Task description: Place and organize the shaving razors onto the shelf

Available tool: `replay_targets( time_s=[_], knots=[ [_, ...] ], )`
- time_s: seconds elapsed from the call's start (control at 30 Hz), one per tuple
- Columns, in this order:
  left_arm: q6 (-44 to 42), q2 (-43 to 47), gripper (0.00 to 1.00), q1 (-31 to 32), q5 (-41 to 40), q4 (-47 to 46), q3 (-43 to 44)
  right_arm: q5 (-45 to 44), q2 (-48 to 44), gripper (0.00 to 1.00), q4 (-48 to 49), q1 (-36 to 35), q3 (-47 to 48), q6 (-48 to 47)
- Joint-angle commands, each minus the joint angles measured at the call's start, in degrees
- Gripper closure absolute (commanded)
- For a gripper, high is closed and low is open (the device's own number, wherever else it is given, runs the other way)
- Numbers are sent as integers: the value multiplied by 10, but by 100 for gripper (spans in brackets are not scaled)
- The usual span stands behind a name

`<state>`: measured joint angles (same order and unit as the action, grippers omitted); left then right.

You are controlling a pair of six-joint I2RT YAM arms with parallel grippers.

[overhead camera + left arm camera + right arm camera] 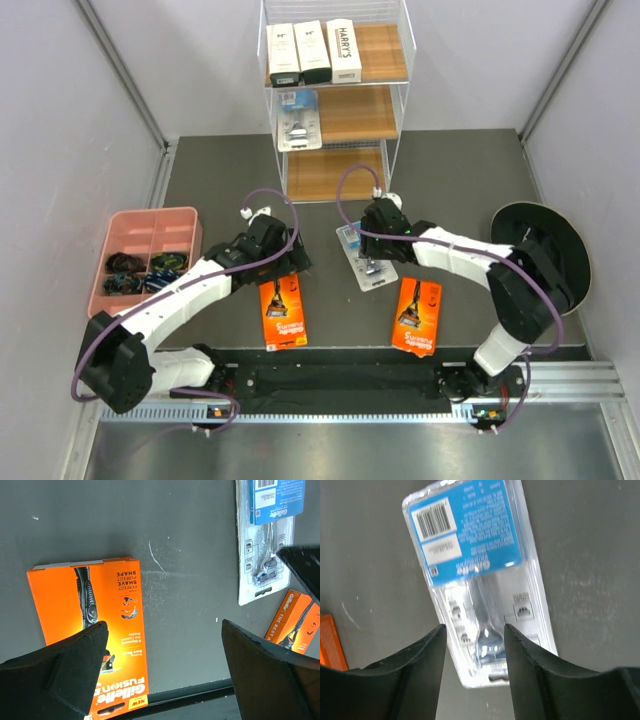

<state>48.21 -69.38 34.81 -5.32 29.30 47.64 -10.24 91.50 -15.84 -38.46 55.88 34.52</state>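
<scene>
Three long white boxes (313, 52) lie side by side on the top tier of the shelf (372, 112). A blue-clear blister pack (298, 118) rests on the middle tier. On the dark table lie a second blister pack (365, 258) (475, 555) and two orange cards (283, 313) (417, 316). My right gripper (370, 245) (475, 627) hangs just over the table pack. Its jaws are half narrowed either side of the razor bulge, with a gap showing. My left gripper (292, 262) (164, 625) is wide open and empty above the left orange card's (60, 600) far end.
A pink compartment tray (150, 212) with dark small items stands at the left. A black round bin (545, 250) sits at the right behind the right arm. Grey walls close in both sides, and a black rail (340, 380) runs along the near edge.
</scene>
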Motion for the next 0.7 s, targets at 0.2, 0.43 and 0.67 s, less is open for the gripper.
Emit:
replay_targets(
  time_s=[0.2, 0.43, 0.67],
  knots=[
    [-11, 14, 1, 1, -13, 8, 22, 12, 107, 56, 5, 24, 92, -28],
    [-11, 14, 1, 1, -14, 10, 20, 15, 133, 72, -10, 23, 85, -22],
    [-7, 17, 1, 0, -13, 8, 17, 17, 125, 96, 1, 23, 72, -29]
  ],
)
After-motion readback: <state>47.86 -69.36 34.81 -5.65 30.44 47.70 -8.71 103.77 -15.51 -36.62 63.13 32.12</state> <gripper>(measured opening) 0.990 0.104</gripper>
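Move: The blister pack that the right hand goes for has its middle about 4 cm ahead of it, 1 cm to its left and 4 cm below. The right orange razor box lies some 8 cm back and 9 cm to the right, the left orange box 7 cm back and 17 cm to the left, and the shelf's bottom board is centred about 20 cm ahead and 7 cm left. From the left hand the pack lies roughly 9 cm ahead, 13 cm right and 9 cm below. The right hand, still pointing down and forward with hardly any turn, sinks about 4 cm while reaching some 3 cm forward onto the blister pack, the last stretch straight down. Its fingers, half open at first, narrow a little on the way and then, with the hand held low, close almost fully, pinching the clear raised plastic around the razor handle a little short of the pack's middle. ##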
